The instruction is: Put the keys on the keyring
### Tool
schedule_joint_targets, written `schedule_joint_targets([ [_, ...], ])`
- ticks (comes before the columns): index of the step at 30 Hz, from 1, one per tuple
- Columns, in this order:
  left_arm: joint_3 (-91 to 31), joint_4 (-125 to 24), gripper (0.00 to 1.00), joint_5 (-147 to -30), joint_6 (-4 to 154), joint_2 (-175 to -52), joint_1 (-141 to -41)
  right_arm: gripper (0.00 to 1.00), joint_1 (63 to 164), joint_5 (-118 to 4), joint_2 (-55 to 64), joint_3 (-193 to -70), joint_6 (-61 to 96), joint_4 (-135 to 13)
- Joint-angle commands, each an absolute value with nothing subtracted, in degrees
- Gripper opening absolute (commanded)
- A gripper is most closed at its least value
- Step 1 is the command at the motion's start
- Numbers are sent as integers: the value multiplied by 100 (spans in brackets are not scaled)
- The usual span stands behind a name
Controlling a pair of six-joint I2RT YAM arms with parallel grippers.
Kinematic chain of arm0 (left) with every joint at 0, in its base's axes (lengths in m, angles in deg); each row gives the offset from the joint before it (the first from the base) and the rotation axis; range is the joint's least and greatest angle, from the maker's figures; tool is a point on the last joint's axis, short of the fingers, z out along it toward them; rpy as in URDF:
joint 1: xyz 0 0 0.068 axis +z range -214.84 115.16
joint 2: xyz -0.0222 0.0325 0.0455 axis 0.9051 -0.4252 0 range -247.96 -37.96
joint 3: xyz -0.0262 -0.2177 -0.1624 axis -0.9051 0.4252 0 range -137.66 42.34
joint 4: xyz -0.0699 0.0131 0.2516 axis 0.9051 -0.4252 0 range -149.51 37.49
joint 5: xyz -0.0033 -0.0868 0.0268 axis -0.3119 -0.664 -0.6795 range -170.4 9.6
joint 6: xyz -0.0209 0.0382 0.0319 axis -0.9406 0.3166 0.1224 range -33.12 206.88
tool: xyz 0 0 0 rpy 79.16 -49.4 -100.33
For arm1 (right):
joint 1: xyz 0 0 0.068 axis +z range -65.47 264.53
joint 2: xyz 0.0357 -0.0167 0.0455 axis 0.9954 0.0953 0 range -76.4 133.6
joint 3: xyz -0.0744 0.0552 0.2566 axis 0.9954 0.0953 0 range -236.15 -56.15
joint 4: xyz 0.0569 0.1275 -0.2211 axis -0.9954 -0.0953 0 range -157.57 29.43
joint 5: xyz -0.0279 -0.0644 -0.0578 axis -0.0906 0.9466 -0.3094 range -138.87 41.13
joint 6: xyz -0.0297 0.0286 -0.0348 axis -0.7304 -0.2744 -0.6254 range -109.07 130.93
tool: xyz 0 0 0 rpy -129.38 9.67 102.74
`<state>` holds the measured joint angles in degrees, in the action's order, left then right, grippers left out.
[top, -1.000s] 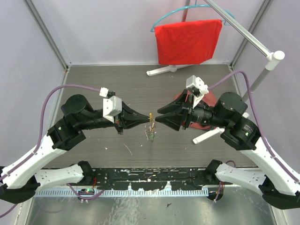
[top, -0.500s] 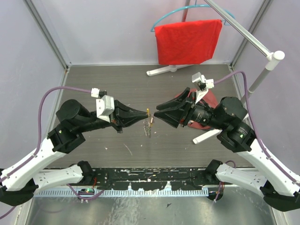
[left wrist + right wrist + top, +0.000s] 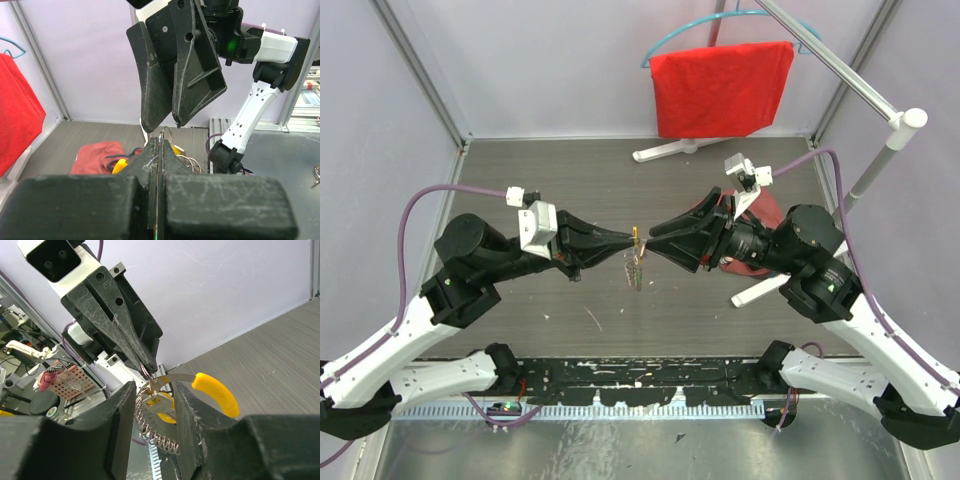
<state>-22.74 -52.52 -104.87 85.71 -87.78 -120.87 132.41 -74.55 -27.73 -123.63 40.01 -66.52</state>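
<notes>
Both grippers meet tip to tip above the middle of the table. My left gripper (image 3: 626, 240) (image 3: 158, 143) is shut on a small wire ring (image 3: 145, 371) (image 3: 169, 132) of the keyring (image 3: 635, 268). From that ring hang a grey spring-like coil (image 3: 155, 438) and a metal band ending in a yellow curved section (image 3: 218, 393). A key with a gold-yellow head (image 3: 163, 405) sits at the ring, between the fingers of my right gripper (image 3: 650, 246) (image 3: 154, 387). These fingers have closed in on it and stand narrowly apart. No green key is in view.
A red cloth (image 3: 720, 85) hangs on a teal hanger from a white rack (image 3: 905, 120) at the back right. Another red cloth (image 3: 97, 152) lies on the table beneath my right arm. The rack's white feet (image 3: 665, 152) rest on the table behind the grippers.
Both grippers have moved a little toward the back of the table, carrying the keyring along. The left wrist has swung further left. Both grips look unchanged.
</notes>
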Motion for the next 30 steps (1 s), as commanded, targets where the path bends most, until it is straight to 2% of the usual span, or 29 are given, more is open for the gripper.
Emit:
schedule_joint_targets([
  [1,-2233,-4918,0,-10389,8556,-8726,-12100,40,13243,-7663,-2742,-12356,4113,-6270],
  [24,-2260,-4926,0,-10395,8574,-8722,-12103,6,13244,-7585,-2666,-12409,4176,-6426],
  [30,-2272,-4926,0,-10404,8583,-8737,-12103,3,13243,-7496,-2625,-12463,4168,-6585],
])
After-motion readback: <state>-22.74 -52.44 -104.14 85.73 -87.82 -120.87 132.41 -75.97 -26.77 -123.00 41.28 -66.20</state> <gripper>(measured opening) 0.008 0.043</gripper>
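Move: The small metal loop joining keys and keyring sticks out of the left hand's shut fingertips, about 1 cm to the right of that hand, level in reach and height. From the right hand, whose open fingers already straddle it, the loop is roughly 1 cm left and 1 cm below. The keyring's yellow sleeve lies about 3 cm ahead, 1 cm left and 2 cm lower; its coil hangs some 6 cm lower, 1 cm back and 1 cm left. The metal loop at the left fingertips is closed in on by the right hand, which eases about 1 cm left and down towards it while its fingers shut steadily from nearly half open, until they seem to pinch the loop right beside the left tips. The left hand stays in place and keeps its own pinch. ##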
